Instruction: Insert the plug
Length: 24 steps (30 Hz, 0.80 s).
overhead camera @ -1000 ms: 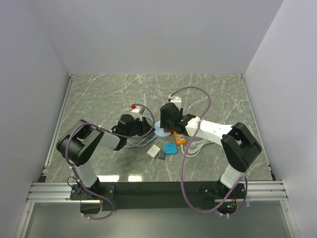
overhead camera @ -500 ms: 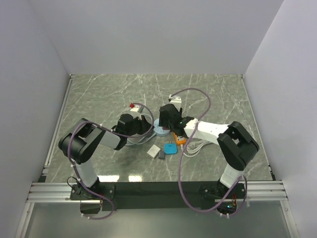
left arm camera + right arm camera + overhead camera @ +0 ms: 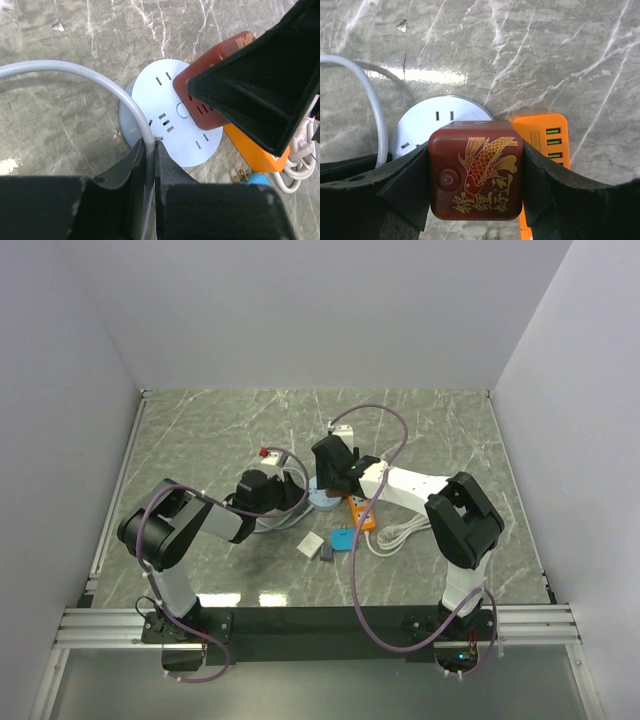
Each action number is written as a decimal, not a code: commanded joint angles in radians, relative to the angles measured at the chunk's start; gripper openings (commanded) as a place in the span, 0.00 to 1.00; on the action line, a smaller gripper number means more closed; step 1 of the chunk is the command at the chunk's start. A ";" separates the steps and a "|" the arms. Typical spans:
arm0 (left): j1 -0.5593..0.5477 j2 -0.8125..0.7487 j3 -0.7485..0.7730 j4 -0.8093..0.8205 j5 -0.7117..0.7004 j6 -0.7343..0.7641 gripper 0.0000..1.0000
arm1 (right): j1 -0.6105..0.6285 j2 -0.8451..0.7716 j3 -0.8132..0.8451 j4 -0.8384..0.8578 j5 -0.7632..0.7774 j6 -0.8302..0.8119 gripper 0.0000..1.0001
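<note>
The plug is a dark red cube (image 3: 476, 170) with a gold fish and a power button. My right gripper (image 3: 476, 172) is shut on its two sides. It hangs over the right part of a round white socket disc (image 3: 420, 125), which lies flat on the marble table. In the left wrist view the cube (image 3: 205, 100) covers the disc's (image 3: 160, 95) right edge; whether it touches the disc is unclear. My left gripper (image 3: 148, 150) is shut on the disc's grey cable (image 3: 100, 80) just beside the disc. From above, both grippers (image 3: 290, 490) (image 3: 335, 475) meet at the disc (image 3: 322, 502).
An orange power strip (image 3: 362, 515) lies right of the disc, with its coiled white cable (image 3: 395, 535) beyond. A blue adapter (image 3: 343, 538), a white one (image 3: 311, 544) and a dark grey one (image 3: 327, 553) lie nearer the arms. White walls enclose the table.
My right gripper has carried the red cube slightly leftward, still above the round disc. The left gripper has stayed on the cable.
</note>
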 commanded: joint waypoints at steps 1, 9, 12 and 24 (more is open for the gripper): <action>-0.039 -0.020 -0.020 -0.014 0.110 -0.003 0.01 | 0.001 0.042 -0.043 -0.066 -0.161 0.000 0.37; -0.039 -0.075 -0.038 -0.010 0.096 -0.009 0.01 | 0.003 -0.119 -0.015 -0.030 -0.127 -0.057 0.94; -0.039 -0.104 -0.041 -0.020 0.082 -0.003 0.02 | 0.006 -0.185 -0.035 -0.038 -0.079 -0.066 0.95; -0.039 -0.296 -0.107 -0.093 -0.121 -0.015 0.96 | 0.049 -0.573 -0.264 -0.172 0.047 0.105 0.97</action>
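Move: Between the right fingers sits the brown plug cube, already on the round socket, whose middle is about 3 cm left, 1 cm back and 4 cm below that hand. The orange strip's middle lies roughly 5 cm right and 4 cm back, the blue plug 12 cm back and 1 cm right. From the left hand, pinching the grey cord, the socket is some 2 cm ahead, 5 cm right, slightly below; the cube 3 cm ahead, 7 cm right. Opening its fingers off the cube's sides while easing back about 2 cm, the right hand then climbs clear, some 12 cm up in all, ending 6 cm back and 5 cm to the right. The left hand keeps its pinch on the cord while drawing back about 3 cm, then rises about 4 cm and spreads wide, letting go of it beside the socket. ##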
